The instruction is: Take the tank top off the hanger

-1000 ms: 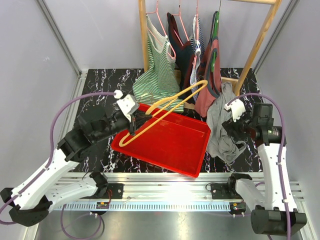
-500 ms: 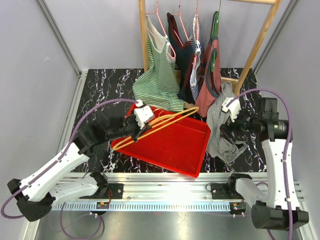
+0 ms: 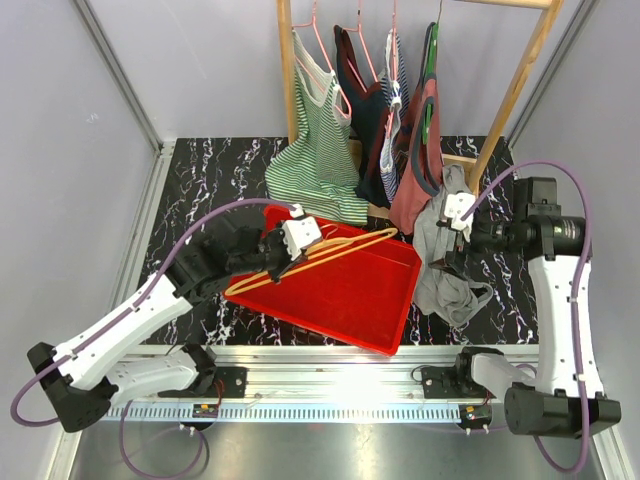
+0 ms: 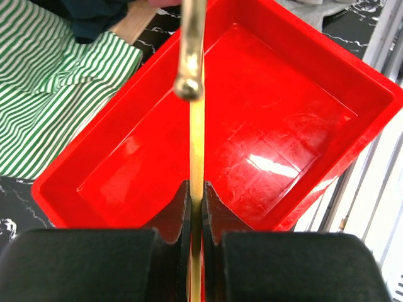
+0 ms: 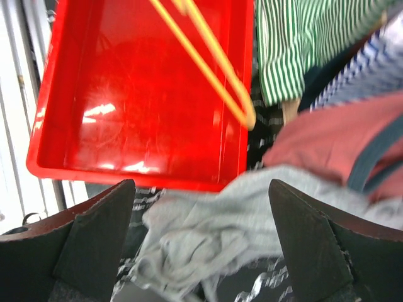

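The yellow hanger (image 3: pixel 335 244) is bare and is held tilted on edge, well above the red tray (image 3: pixel 345 320). My left gripper (image 3: pixel 280 262) is shut on its thin bar; in the left wrist view the hanger (image 4: pixel 196 126) runs straight up from between the pinched jaws of the left gripper (image 4: pixel 196 189). The grey tank top (image 3: pixel 445 275) lies crumpled on the dark marble table, right of the tray. My right gripper (image 3: pixel 450 250) hovers over it, open and empty. Through the right wrist view the tank top (image 5: pixel 208 233) shows below the wide-spread right gripper (image 5: pixel 201 185), apart from both fingers.
A wooden rack (image 3: pixel 515 85) at the back carries several hanging garments: a green-striped top (image 3: pixel 320 140), dark ones and a pink one (image 3: pixel 415 190) that reaches close to the grey top. The tray rim (image 5: pixel 126 177) lies left of the cloth. A metal rail (image 3: pixel 340 385) edges the front.
The left arm swung the hanger down, still well above the tray. The right gripper pulled back from the grey top and opened wider.
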### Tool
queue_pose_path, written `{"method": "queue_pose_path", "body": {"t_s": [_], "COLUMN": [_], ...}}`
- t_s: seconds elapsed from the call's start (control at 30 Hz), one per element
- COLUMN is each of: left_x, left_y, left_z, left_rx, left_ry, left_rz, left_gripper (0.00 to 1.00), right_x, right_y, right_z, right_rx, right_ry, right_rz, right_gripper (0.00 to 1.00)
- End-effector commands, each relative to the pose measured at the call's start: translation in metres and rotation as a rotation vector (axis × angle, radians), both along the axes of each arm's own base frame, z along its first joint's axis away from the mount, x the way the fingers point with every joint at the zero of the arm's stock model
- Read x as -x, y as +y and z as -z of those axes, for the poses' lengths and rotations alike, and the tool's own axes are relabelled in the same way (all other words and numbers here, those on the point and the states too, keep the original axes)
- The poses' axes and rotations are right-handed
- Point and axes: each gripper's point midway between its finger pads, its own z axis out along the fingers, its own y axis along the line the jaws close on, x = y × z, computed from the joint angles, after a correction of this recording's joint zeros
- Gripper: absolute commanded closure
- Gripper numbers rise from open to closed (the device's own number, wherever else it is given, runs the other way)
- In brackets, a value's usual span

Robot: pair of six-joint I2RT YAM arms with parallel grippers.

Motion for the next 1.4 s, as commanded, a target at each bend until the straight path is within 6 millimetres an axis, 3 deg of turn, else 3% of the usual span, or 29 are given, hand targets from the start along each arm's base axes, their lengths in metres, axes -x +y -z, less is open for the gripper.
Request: {"method": "queue_pose_path", "body": {"t_s": [0.0, 0.17, 0.33, 0.7, 0.83, 0.93, 0.97, 1.07, 1.2, 1.3, 1.33, 1.37], "left_x": [0.001, 0.015, 0.022, 0.031, 0.032, 0.032, 0.032, 0.031, 0.025, 0.013, 0.009, 0.008], "left_y": [-0.013, -0.024, -0.032, -0.038, -0.038, -0.038, -0.037, -0.036, -0.031, -0.023, -0.02, -0.015], "left_z": [-0.031, -0.042, -0.048, -0.057, -0.055, -0.056, -0.057, -0.058, -0.06, -0.064, -0.067, -0.07], "left_rx": [0.067, 0.121, 0.164, 0.201, 0.205, 0.211, 0.214, 0.224, 0.229, 0.241, 0.247, 0.256], "left_ry": [-0.059, -0.049, -0.042, -0.04, -0.041, -0.051, -0.053, -0.067, -0.093, -0.127, -0.144, -0.165], "left_rz": [0.07, 0.164, 0.222, 0.28, 0.285, 0.284, 0.281, 0.269, 0.218, 0.127, 0.099, 0.073], "left_gripper": [1.0, 1.0, 1.0, 1.0, 1.0, 1.0, 1.0, 1.0, 1.0, 0.77, 0.43, 0.19], "right_x": [0.029, 0.019, 0.013, 0.011, 0.015, 0.021, 0.022, 0.027, 0.036, 0.04, 0.038, 0.038], "right_y": [0.024, 0.039, 0.077, 0.104, 0.106, 0.106, 0.106, 0.104, 0.096, 0.082, 0.075, 0.068], "right_z": [-0.011, -0.013, 0.008, 0.04, 0.042, 0.041, 0.04, 0.038, 0.034, 0.034, 0.036, 0.036], "right_rx": [-0.127, -0.161, -0.099, 0.02, 0.032, 0.026, 0.024, 0.023, 0.046, 0.094, 0.125, 0.142], "right_ry": [0.056, 0.04, 0.106, 0.18, 0.194, 0.195, 0.191, 0.171, 0.154, 0.158, 0.158, 0.155], "right_rz": [-0.15, -0.22, -0.312, -0.382, -0.403, -0.433, -0.437, -0.444, -0.43, -0.381, -0.351, -0.33], "right_gripper": [0.05, 0.04, 0.05, 0.16, 0.35, 0.61, 0.77, 0.99, 1.0, 1.0, 1.0, 1.0]}}
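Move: The bare yellow hanger is already in the left fingers. Its free right end sticks out about 24 cm to the right of the left hand, some 8 cm farther out and 4 cm lower. From the open right hand that end lies roughly 11 cm left, 7 cm ahead and 7 cm below. The grey tank top lies about 26 cm beneath the right hand, 3 cm ahead and 5 cm right. The red tray's middle is 27 cm left, 2 cm ahead and 26 cm below. Leftwards and then downwards too, the open right hand sweeps about 10 cm, turning some 25 degrees counter-clockwise, and pinches the hanger a little inward of its free end, then starts drawing back rightwards. Meanwhile the left hand draws back and right a few centimetres, rising slightly and turning clockwise to swing that end back towards the right hand; only after the right fingers have shut does it open and let go. ##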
